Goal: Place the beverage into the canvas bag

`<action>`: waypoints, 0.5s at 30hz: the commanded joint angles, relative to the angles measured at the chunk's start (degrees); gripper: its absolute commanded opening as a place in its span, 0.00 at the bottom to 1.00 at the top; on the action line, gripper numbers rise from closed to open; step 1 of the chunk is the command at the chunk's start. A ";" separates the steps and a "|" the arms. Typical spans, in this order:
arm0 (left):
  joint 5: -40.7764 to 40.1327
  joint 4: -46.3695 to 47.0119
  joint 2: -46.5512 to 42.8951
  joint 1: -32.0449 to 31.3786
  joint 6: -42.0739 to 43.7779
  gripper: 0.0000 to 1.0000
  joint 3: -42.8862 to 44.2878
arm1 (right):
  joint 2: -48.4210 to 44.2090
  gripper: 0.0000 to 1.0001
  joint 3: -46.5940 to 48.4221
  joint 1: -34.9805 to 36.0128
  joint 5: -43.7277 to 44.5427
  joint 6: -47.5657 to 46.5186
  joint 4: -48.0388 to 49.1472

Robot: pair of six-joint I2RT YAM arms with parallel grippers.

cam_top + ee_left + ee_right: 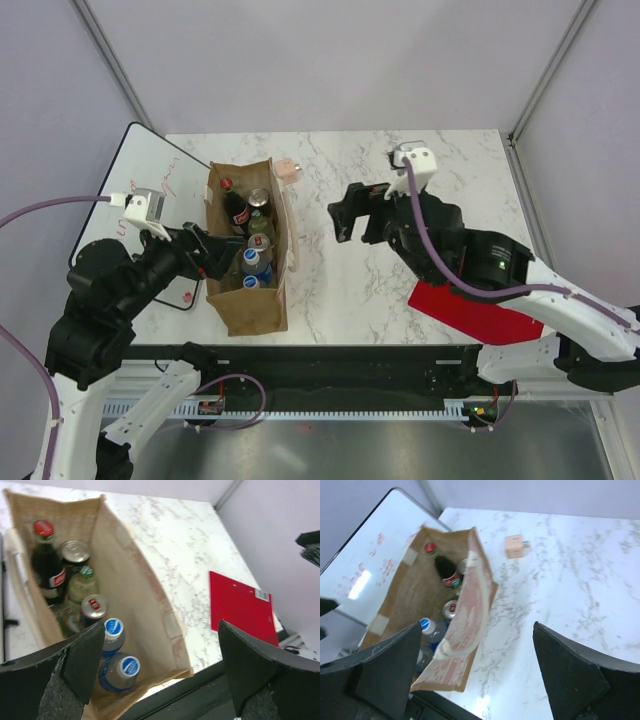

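The tan canvas bag point(255, 310) stands upright at the table's left, and its inner wall point(135, 595) shows in the left wrist view. Inside it are a red-capped cola bottle point(45, 562), a green-capped bottle point(86, 577), two cans point(94, 605) and two blue-capped bottles point(122, 667). My left gripper point(212, 255) hovers open over the bag's left rim, its jaws point(165, 675) wide apart and holding nothing. My right gripper point(338, 218) is open and empty above the marble, right of the bag point(470, 605).
A flat red sheet point(470, 310) lies near the front edge on the right. A whiteboard point(150, 190) sits left of the bag. A small pale pink block point(290, 170) rests behind the bag. The table's black front rail runs just below the bag.
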 commanded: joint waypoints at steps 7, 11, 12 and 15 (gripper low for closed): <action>5.51 10.89 0.24 -0.08 -3.73 1.00 -3.48 | -7.50 0.98 -5.80 0.13 26.72 11.16 -12.11; 5.57 14.65 -1.15 -0.08 -6.37 0.99 -6.90 | -6.89 0.98 -4.48 0.13 27.37 11.87 -14.22; 6.19 15.62 -1.69 -0.08 -6.37 0.99 -7.53 | -6.71 0.98 -3.96 0.05 27.19 11.78 -14.05; 6.72 16.69 -1.96 -0.08 -5.06 0.99 -8.32 | -5.57 0.98 -2.91 0.13 28.42 11.34 -14.05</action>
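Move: All the drinks already stand in the canvas bag. Its middle lies about 8 cm ahead, 3 cm to the right and 28 cm below the open, empty left gripper. From the right gripper, also open and empty, the bag's middle is about 24 cm left, 2 cm ahead and 32 cm down; a pink plug cube is some 27 cm ahead and 18 cm left of this hand, and the red folder 33 cm right and 6 cm back. Swing the empty right gripper away from the canvas bag, about 10 cm to the right high over the bare table, turning it some 25 degrees clockwise until it faces nearly forward, and ease to a stop. Shift the left gripper about 2.5 cm right, high over the bag, with a small rise and sink back. Keep both wide open and touch nothing. ##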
